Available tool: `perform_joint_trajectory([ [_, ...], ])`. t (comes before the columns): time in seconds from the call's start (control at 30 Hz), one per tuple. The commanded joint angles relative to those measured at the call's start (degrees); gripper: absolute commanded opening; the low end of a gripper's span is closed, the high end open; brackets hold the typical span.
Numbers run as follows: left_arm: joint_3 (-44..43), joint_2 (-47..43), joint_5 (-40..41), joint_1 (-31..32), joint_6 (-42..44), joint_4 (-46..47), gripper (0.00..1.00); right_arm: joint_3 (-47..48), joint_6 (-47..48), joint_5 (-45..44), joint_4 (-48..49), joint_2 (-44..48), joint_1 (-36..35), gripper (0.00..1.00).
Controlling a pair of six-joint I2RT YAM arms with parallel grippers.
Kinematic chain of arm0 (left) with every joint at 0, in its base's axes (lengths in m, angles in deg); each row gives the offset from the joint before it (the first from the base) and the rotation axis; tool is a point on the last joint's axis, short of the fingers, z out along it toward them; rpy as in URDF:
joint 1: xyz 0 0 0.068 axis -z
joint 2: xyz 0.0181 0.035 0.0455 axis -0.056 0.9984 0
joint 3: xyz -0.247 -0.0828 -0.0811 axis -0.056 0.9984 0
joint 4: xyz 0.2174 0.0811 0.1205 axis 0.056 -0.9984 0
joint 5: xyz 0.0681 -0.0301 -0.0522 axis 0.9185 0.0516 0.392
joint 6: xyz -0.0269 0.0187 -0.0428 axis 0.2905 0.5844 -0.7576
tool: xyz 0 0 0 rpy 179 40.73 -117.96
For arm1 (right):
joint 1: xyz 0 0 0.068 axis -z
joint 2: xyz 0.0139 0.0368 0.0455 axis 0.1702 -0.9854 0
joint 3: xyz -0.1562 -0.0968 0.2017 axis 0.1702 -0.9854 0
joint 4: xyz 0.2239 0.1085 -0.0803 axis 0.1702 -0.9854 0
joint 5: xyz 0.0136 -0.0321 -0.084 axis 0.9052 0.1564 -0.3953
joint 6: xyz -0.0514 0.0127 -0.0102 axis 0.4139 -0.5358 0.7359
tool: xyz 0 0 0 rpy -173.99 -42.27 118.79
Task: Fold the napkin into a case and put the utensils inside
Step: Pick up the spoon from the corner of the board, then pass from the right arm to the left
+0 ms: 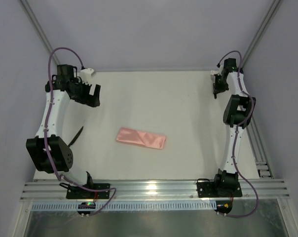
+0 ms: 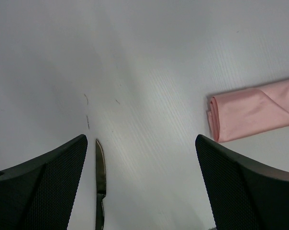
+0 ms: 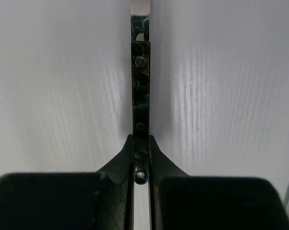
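The salmon-pink napkin, folded into a narrow oblong case (image 1: 141, 138), lies flat at the table's middle; its left end shows in the left wrist view (image 2: 252, 112). My left gripper (image 1: 92, 95) is open and empty (image 2: 140, 143) above the far left of the table. A slim dark knife (image 2: 100, 184) lies just inside its left finger (image 2: 49, 187), also visible in the top view (image 1: 77, 135). My right gripper (image 1: 218, 89) at the far right is shut (image 3: 140, 139) on the dark riveted handle of a utensil (image 3: 140, 81). The utensil's head is cut off by the frame edge.
The pale table (image 1: 178, 108) is enclosed by grey walls on three sides. A metal rail (image 1: 154, 187) with both arm bases runs along the near edge. A rail (image 1: 261, 153) runs down the table's right side.
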Motion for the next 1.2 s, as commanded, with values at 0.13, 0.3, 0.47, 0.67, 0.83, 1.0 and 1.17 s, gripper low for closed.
perform_joint_trajectory([
  [0.13, -3.12, -0.3, -13.57, 0.95, 1.45, -6.92, 0.8, -35.25, -17.5, 6.47, 21.77, 27.54, -2.59, 0.04],
  [0.3, -4.26, -2.76, -15.77, 9.97, 1.55, -9.92, 0.72, -64.12, -35.15, -3.17, 46.95, 61.3, -17.38, 0.04],
  [0.47, -3.91, -6.88, -18.14, 22.29, -2.93, -7.47, 0.8, -77.36, -49.67, -21.54, 61.05, 75.92, -38.42, 0.04],
  [0.67, -4.0, -12.42, -21.13, 29.07, -11.99, 1.32, 0.82, -79.05, -56.02, -37.03, 69.24, 77.78, -58.98, 0.04],
  [0.83, -1.72, -14.36, -21.4, 29.96, -14.71, 5.26, 0.81, -75.88, -56.46, -40.2, 69.85, 75.41, -66.05, 0.04],
  [1.0, 0.39, -14.8, -19.31, 29.96, -16.39, 8.09, 0.73, -74.74, -55.32, -42.22, 70.12, 74.26, -69.74, 0.04],
  [1.17, 0.66, -14.45, -17.62, 29.96, -15.77, 9.24, 0.62, -74.47, -55.32, -41.26, 70.56, 73.3, -70.71, 0.04],
])
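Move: The right hand already has the fork shut in its fingers near the butt of the handle, low over the far right of the board; the open left hand it is bound for hangs about 70 cm to its left, 20 cm nearer the base and 18 cm higher. From the left hand, the fork's middle is some 26 cm ahead, 70 cm right and 19 cm below. The folded napkin lies roughly 14 cm back and 27 cm right of the left hand, the knife about 16 cm back and 7 cm left, both some 20 cm below. Keeping its pinch on the handle, the right hand carries the fork up off the board and sweeps it about 45 cm left, some 30 cm up and as far back, fingertips tilting up and the left side rolling up, slowing as it nears the left hand high over the napkin. The left hand comes to meet it, going about 22 cm right with some 12 cm back and up and a clockwise turn, its fingers narrowing to roughly two thirds open around the handle's butt, not yet shut. ##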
